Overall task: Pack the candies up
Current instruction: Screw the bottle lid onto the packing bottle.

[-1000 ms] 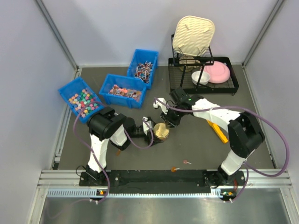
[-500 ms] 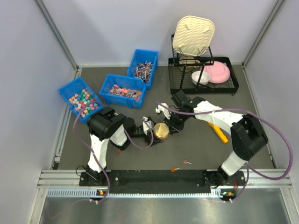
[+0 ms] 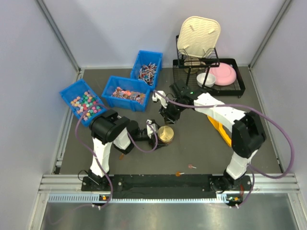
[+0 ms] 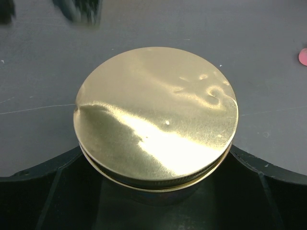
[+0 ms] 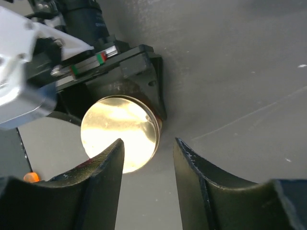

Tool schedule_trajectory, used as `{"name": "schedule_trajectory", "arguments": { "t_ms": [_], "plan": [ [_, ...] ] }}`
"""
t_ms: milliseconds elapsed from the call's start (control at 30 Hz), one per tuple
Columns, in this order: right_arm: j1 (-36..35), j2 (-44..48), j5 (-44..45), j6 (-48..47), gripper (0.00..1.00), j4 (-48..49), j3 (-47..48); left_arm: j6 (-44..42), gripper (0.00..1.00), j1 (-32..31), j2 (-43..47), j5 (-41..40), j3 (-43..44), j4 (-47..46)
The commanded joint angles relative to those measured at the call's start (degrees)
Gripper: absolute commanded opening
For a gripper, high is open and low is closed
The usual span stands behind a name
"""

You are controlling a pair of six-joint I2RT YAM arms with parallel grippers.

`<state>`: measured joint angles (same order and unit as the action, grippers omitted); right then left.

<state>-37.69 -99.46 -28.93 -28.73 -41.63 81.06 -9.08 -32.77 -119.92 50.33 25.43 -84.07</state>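
A jar with a gold lid (image 3: pixel 166 134) stands on the dark table in front of the arms. My left gripper (image 3: pixel 160 135) is shut on the jar's body, and the lid (image 4: pixel 156 115) fills the left wrist view, with a dark finger on either side below it. Just beyond the jar hangs my right gripper (image 3: pixel 169 115), open and holding nothing. In its wrist view, the right gripper (image 5: pixel 148 143) looks down past its fingers at the lid (image 5: pixel 120 132). The candies (image 3: pixel 125 93), tiny red, orange and pink wrapped sweets, lie in the middle blue bin.
A blue bin of pastel cubes (image 3: pixel 85 105) sits at the left and a bin of stick-like sweets (image 3: pixel 148 72) behind. A black dish rack (image 3: pixel 238 91) with bowls stands back right. A yellow scoop (image 3: pixel 221 132) lies on the right. Loose sweets (image 3: pixel 192 166) lie near the front.
My right gripper has opened, come off the jar's lid and drawn back toward the bins. The left gripper and the jar have stayed put.
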Motion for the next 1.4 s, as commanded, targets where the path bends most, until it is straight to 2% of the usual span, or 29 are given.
{"name": "schedule_trajectory", "arguments": {
  "t_ms": [0,167,333,833,1367],
  "plan": [
    [-0.6,-4.7,-3.3,0.3,0.45,-0.3,3.3,0.3,0.68,0.9,-2.7,-2.7,0.0,-13.2],
    [-0.7,-7.5,-7.5,1.2,0.45,-0.3,4.3,0.3,0.68,0.9,-2.8,-2.6,0.1,-13.2],
    [-0.8,-8.6,-8.0,1.1,0.42,-0.2,4.3,0.4,0.68,0.9,-2.7,-2.5,0.1,-13.2],
    [-0.8,-5.5,-4.4,-1.1,0.17,-0.3,-1.0,0.7,0.68,1.0,-2.7,-2.3,0.2,-13.2],
    [-0.6,1.7,-4.1,-3.3,0.15,-2.7,-11.6,1.0,0.68,1.1,-2.8,-2.2,0.3,-13.2]
  ]
}}
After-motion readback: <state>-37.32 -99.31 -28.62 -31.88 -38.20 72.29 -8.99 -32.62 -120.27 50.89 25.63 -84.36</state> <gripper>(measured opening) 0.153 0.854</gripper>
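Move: The lid already sits on the bottle in the left gripper's jaws, its middle about 5 cm back, 1 cm left and 5 cm below the right hand. The bottle itself is directly under the lid, its middle some 9 cm below that hand. From the right hand, the wrapped-candy box is about 21 cm left and 15 cm ahead, the yellow scoop roughly 26 cm right and 2 cm back. The lid lies about 2 cm right of the left hand, level fore and aft, 4 cm above. The lid's forward rim is what the right hand comes down on, dropping about 4.5 cm with a slight drift left and back while the half-open fingers close across the edge. They then sweep about 3 cm right and a little back around the rim, a clockwise stroke, the wrist tipping some 10 degrees and easing back. The left gripper stays still and keeps the bottle clamped. ##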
